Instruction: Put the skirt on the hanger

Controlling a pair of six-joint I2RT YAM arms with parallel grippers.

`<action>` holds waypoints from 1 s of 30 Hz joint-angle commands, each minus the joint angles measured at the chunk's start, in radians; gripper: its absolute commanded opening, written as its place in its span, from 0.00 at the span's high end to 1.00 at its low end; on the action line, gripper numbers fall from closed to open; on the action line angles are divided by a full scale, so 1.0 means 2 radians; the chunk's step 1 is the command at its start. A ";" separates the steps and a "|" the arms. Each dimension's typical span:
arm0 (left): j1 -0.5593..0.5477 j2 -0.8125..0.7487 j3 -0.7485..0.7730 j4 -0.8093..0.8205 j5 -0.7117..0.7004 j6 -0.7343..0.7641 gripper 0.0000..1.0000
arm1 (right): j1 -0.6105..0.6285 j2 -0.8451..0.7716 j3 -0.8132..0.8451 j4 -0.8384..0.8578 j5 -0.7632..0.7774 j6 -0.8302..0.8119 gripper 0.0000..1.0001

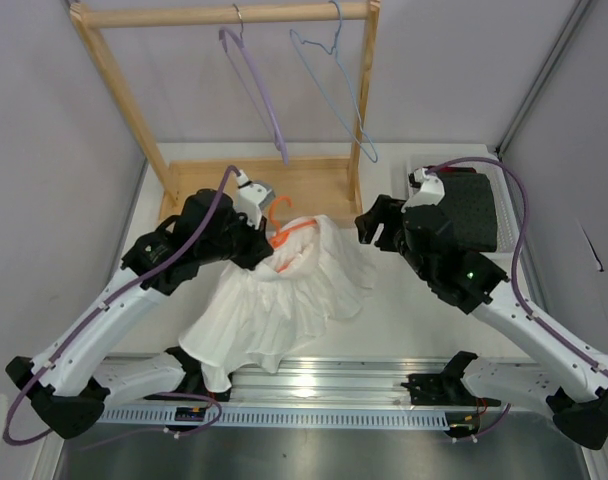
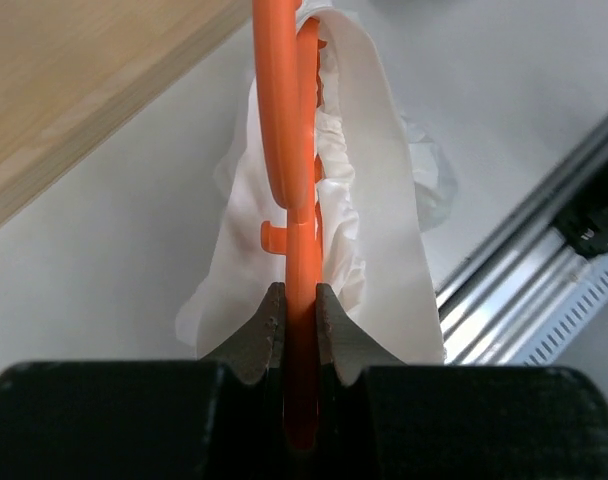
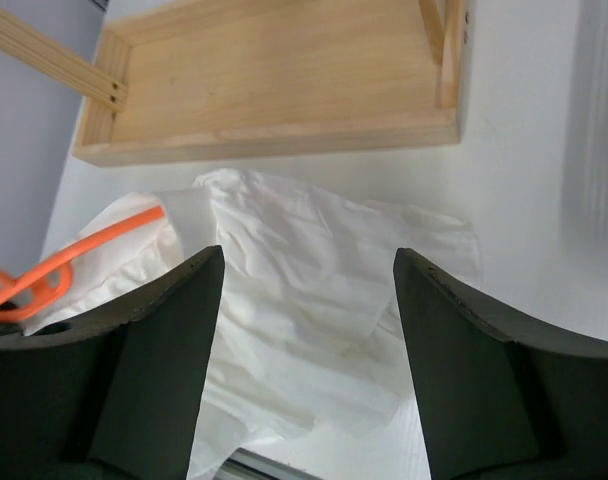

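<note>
The white skirt (image 1: pixel 284 295) hangs in the air between the two arms, its top bunched over the orange hanger (image 1: pixel 289 232). My left gripper (image 1: pixel 267 243) is shut on the hanger's bar. In the left wrist view the hanger (image 2: pixel 299 200) runs up from between the fingers (image 2: pixel 267 335), with the skirt (image 2: pixel 384 230) draped behind it. My right gripper (image 1: pixel 369 228) hangs open just right of the skirt's top edge. Its wrist view shows the skirt (image 3: pixel 284 230) hanging in folds beyond the gap between the jaws (image 3: pixel 307 255), which hold nothing, and the hanger (image 3: pixel 74 255) at the left.
A wooden rack (image 1: pixel 224 14) at the back carries a lilac hanger (image 1: pixel 259 90) and a pale blue hanger (image 1: pixel 339 85); its base board (image 1: pixel 309 185) lies just behind the skirt. A dark folded cloth (image 1: pixel 479 212) sits at the right. An aluminium rail (image 1: pixel 334 385) runs along the near edge.
</note>
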 commanded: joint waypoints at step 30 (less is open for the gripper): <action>0.301 0.142 0.329 0.034 -0.156 0.020 1.00 | -0.117 0.038 0.116 0.000 -0.149 -0.031 0.25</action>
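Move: The orange hanger, with the skirt on it, is already in the left hand. The free left stretch of the rack's rail lies about 28 cm ahead of this hand, 20 cm to its left and 22 cm up. The left upright is 9 cm farther left than that stretch. The purple hanger's middle is 27 cm ahead, 2 cm left and 10 cm above the hand. From the right hand, the rail stretch is some 22 cm ahead, 40 cm left and 21 cm up. Sweeping left first and nearly level, then climbing forward as well, the left hand carries the hanger and skirt towards the rail's free left stretch, about 19 cm left, 15 forward and 14 up. It turns some 50 degrees counter-clockwise to point ahead, keeping its pinch on the hanger. The empty right hand rises about 6 cm, drifting slightly forward, fingers still open. ##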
